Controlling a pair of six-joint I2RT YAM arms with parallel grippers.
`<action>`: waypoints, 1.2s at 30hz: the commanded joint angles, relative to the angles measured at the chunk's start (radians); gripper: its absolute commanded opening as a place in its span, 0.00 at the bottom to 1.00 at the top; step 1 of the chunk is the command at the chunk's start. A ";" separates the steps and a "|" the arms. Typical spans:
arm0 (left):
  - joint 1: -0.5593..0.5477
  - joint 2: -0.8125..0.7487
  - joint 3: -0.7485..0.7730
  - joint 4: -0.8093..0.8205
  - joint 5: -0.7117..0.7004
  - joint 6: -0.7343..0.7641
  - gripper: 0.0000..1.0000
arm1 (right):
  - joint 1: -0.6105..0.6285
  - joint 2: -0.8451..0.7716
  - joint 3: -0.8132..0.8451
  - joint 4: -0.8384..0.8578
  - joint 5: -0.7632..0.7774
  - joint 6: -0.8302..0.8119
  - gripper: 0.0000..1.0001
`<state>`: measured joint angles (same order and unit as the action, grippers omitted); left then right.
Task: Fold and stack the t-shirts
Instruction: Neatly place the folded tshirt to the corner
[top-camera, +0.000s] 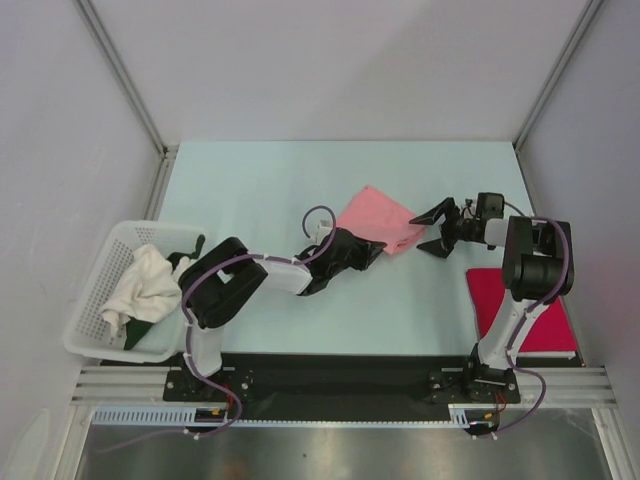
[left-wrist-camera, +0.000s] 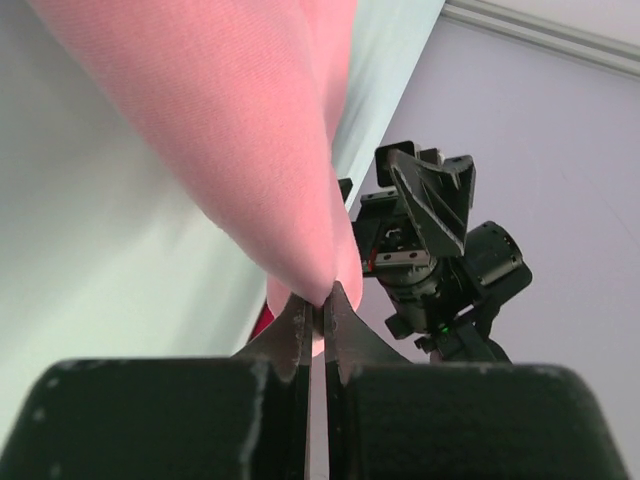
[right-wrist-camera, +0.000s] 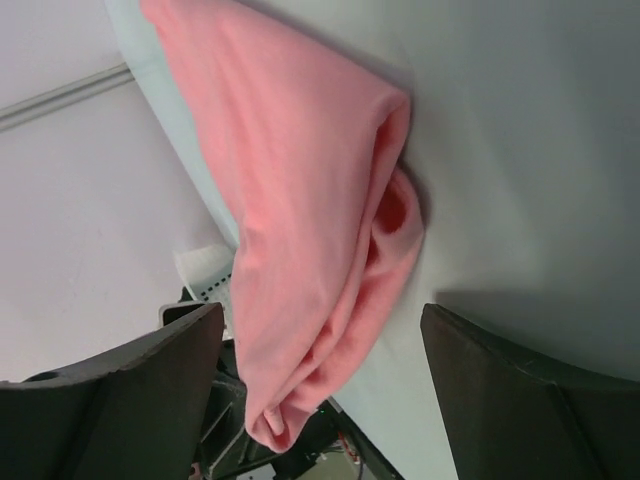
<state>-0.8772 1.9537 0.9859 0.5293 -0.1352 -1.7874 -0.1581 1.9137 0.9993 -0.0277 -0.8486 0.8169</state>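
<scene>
The salmon-pink t-shirt (top-camera: 380, 220) lies bunched and partly folded in the middle of the table. My left gripper (top-camera: 376, 250) is shut on its near edge. In the left wrist view both fingers pinch a fold of the pink cloth (left-wrist-camera: 230, 130) at the gripper's tips (left-wrist-camera: 318, 305). My right gripper (top-camera: 432, 232) stands open just right of the shirt and holds nothing. In the right wrist view its gripper (right-wrist-camera: 320, 315) spreads wide around the pink shirt (right-wrist-camera: 300, 180) without touching it. The magenta-red t-shirt (top-camera: 490, 300) lies flat at the near right, partly hidden behind the right arm.
A white lattice basket (top-camera: 100, 250) stands at the near left edge with a white cloth (top-camera: 145, 285) and a dark green cloth in it. Grey walls close in the table on three sides. The right gripper (left-wrist-camera: 430, 210) shows in the left wrist view, close behind the shirt.
</scene>
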 joint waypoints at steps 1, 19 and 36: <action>0.007 -0.082 -0.024 0.051 0.014 0.014 0.00 | 0.018 -0.001 -0.016 0.080 0.009 0.082 0.86; 0.010 -0.137 -0.056 0.057 0.049 0.031 0.01 | 0.083 -0.002 -0.093 0.276 0.242 0.183 0.67; 0.021 -0.443 -0.249 -0.231 0.271 0.457 0.50 | 0.140 -0.326 -0.114 0.031 0.515 -0.010 0.00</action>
<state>-0.8692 1.6310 0.7609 0.3916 0.0174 -1.5738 -0.0357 1.7706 0.8742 0.1211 -0.4530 0.8951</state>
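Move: The folded pink t-shirt's right corner lies just between the open right fingers, about 2 cm ahead, 1 cm left and 2 cm lower; its middle is some 9 cm left and 3 cm ahead of that hand. The red cloth sits roughly 22 cm right and 17 cm back. From the left hand, already pinching the lifted near edge, that right corner is about 9 cm right, 4 cm ahead and 6 cm below. Right fingers dip 3 cm forward and pinch the t-shirt's right corner; left lets go, backing off 8 cm. ##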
